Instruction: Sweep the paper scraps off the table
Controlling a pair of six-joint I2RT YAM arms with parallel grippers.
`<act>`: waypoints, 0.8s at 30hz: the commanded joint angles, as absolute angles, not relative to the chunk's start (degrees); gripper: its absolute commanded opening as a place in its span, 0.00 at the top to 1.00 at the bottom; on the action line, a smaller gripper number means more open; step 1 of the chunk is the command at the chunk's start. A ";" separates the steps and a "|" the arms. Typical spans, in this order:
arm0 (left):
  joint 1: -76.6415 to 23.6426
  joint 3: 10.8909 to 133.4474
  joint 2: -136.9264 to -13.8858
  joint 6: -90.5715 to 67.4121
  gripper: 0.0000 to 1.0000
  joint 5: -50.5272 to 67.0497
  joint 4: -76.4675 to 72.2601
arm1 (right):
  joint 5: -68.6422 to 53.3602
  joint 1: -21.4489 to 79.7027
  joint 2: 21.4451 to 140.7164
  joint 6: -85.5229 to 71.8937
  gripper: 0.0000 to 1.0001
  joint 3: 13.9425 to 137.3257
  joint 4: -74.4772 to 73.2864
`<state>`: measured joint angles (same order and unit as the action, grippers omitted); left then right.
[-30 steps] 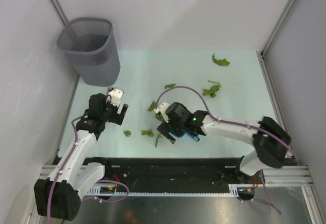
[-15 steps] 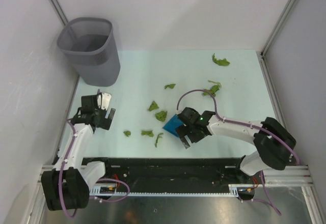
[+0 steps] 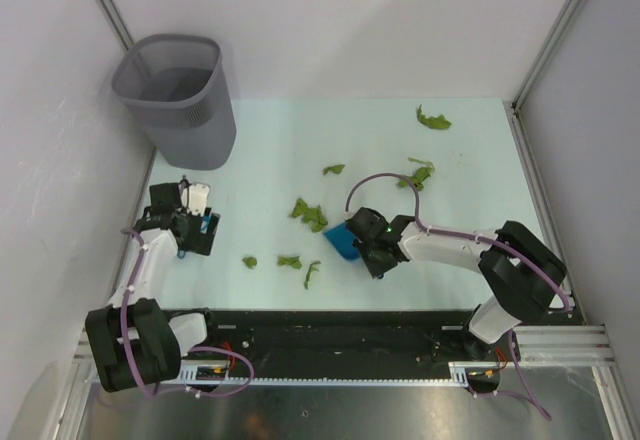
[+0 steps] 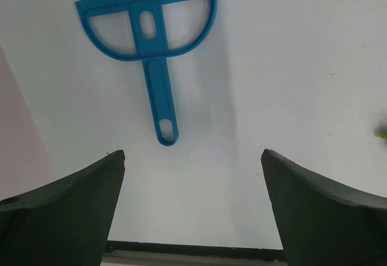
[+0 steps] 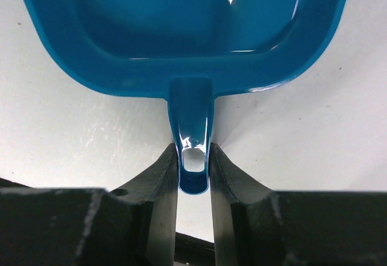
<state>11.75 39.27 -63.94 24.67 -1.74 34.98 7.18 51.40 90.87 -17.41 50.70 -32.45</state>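
Several green paper scraps lie on the pale table [image 3: 470, 210]: one at the back right [image 3: 433, 118], two mid-table [image 3: 333, 169] [image 3: 416, 175], a clump [image 3: 308, 214] by the dustpan, and three near the front [image 3: 249, 261] [image 3: 289, 261] [image 3: 311, 274]. My right gripper [image 3: 362, 248] [image 5: 193, 163] is shut on the handle of the blue dustpan [image 3: 343, 241] [image 5: 181, 30], which rests flat on the table. At the left edge my left gripper [image 3: 193, 228] [image 4: 192, 154] stands open and holds nothing. The blue brush [image 4: 148, 30] lies just ahead of it, its handle end [image 4: 166, 134] pointing at the jaws.
A grey mesh wastebasket [image 3: 180, 100] stands at the back left corner. White walls close in the left, back and right sides. A black rail [image 3: 320, 325] runs along the near edge between the arm bases.
My right gripper has come round to the front right of the dustpan and closed on its handle. The left arm has swung left toward the table's left edge, still open.
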 commanded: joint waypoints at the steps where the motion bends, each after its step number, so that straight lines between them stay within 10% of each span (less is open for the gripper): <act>1: 12.57 41.04 -66.52 26.98 0.00 2.46 34.81 | 11.07 51.24 90.44 -17.14 0.83 49.04 -31.73; 13: 17.05 44.65 -79.70 27.16 0.02 3.34 33.75 | 10.02 49.48 82.97 -16.26 1.00 50.27 -34.10; 19: 16.96 45.79 -86.04 26.45 0.19 4.38 32.52 | 11.16 48.87 81.92 -15.21 1.00 51.77 -36.12; 24: 16.96 44.83 -89.21 26.89 0.54 6.50 31.99 | 11.33 48.08 83.84 -16.17 1.00 51.85 -36.21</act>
<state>16.64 45.78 -86.02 25.74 4.73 33.95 9.69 48.73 83.66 -15.86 49.54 -35.46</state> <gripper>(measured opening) 0.554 0.279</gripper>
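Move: The brush handle lies flat some 6 cm below the open left hand, its middle about 3 cm ahead and 2 cm to the left; the brush head is about 10 cm ahead, 2 cm left. A round scrap sits roughly 10 cm to that hand's right, 1 cm back. The right hand already grips the dustpan, whose pan reaches some 8 cm ahead and 6 cm left; from that hand the scrap pile is about 15 cm ahead, 13 cm left, a curly scrap 13 cm straight left. Over the end of the brush handle, the left fingers come down either side of it and begin to close, the hand sinking about 5.5 cm with a slight late push forward and the wrist tilting some 15 degrees to point steeper down. The right hand keeps its pinch on the dustpan handle, easing right a couple of centimetres and lifting about 2.5 cm, mostly in the second half. ##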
